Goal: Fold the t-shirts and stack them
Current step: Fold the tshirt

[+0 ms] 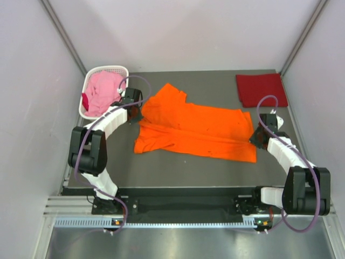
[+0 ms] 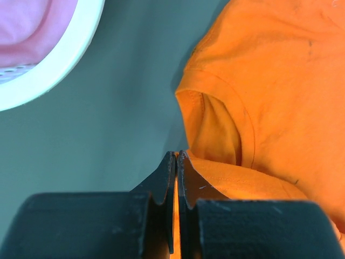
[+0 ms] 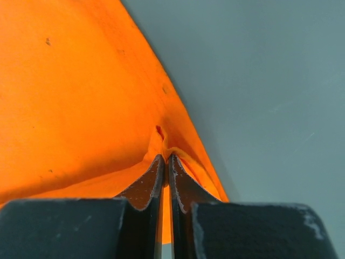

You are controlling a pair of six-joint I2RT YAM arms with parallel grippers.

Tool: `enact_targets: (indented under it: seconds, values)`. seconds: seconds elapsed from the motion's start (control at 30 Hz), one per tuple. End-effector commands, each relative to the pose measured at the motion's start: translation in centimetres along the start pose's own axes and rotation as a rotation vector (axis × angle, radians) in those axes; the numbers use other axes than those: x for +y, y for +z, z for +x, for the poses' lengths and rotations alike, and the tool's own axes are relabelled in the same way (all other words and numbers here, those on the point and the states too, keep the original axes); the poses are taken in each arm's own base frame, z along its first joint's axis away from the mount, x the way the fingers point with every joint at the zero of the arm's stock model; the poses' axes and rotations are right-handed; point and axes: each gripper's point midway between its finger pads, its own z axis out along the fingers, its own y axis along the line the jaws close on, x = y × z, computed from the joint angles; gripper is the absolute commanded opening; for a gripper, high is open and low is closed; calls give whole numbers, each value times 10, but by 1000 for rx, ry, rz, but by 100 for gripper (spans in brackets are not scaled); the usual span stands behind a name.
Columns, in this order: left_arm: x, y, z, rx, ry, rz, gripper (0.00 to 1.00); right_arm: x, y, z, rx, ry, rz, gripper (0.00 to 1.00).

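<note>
A bright orange t-shirt [image 1: 194,127] lies spread across the middle of the dark table, partly folded along its near edge. My left gripper [image 1: 135,114] is shut on its left edge by the sleeve [image 2: 215,124]; the cloth is pinched between the fingertips [image 2: 186,167]. At the shirt's right edge, my right gripper [image 1: 254,138] is shut on the hem [image 3: 178,154]. A dark red t-shirt [image 1: 261,89] lies folded at the back right. The pink t-shirt [image 1: 102,91] sits bunched in the white basket [image 1: 110,70].
The white lattice basket's rim [image 2: 59,56] stands just left of my left gripper, at the table's back left corner. Grey walls close in the table on the left, right and back. Bare table [image 1: 178,170] lies between the orange shirt and the arm bases.
</note>
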Motion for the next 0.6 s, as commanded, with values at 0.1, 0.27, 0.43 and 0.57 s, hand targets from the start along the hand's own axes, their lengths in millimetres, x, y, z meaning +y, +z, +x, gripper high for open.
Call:
enact_targets:
  seconds: [0.1,0.27,0.43,0.57]
  values:
    - [7,-13,-22,-70,-6,-44,0,-6,-9,-24,-82,13,32,2]
    - [-1,-6,-18,-45,6,-11,0,7,-5,-27,-77,25,-23,5]
    - [-2,-32,-28,-53,31,2,29,3,-15,-30,-5,2,41,27]
    - [-9,-68,-22,-82,101,39,40,1,-32,-23,31,26,43,32]
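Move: Both hands still pinch the turned-over strip of the orange t-shirt close to the table. The shirt's middle lies about 28 cm to the right and 5 cm back of the left hand, and about 28 cm to the left and 6 cm ahead of the right. The laundry basket stands some 17 cm left of the left hand and 13 cm ahead. The folded red cloth lies about 25 cm ahead of the right hand, 5 cm to its right. Both grippers let go of the orange strip they have been holding down on the shirt: after staying almost still, they open together to roughly a third of their range, the left a little wider. They then lift nearly straight up, some 2 cm each, away from the cloth, with the wrists keeping their tilt and the fingers still angled down and forward. ##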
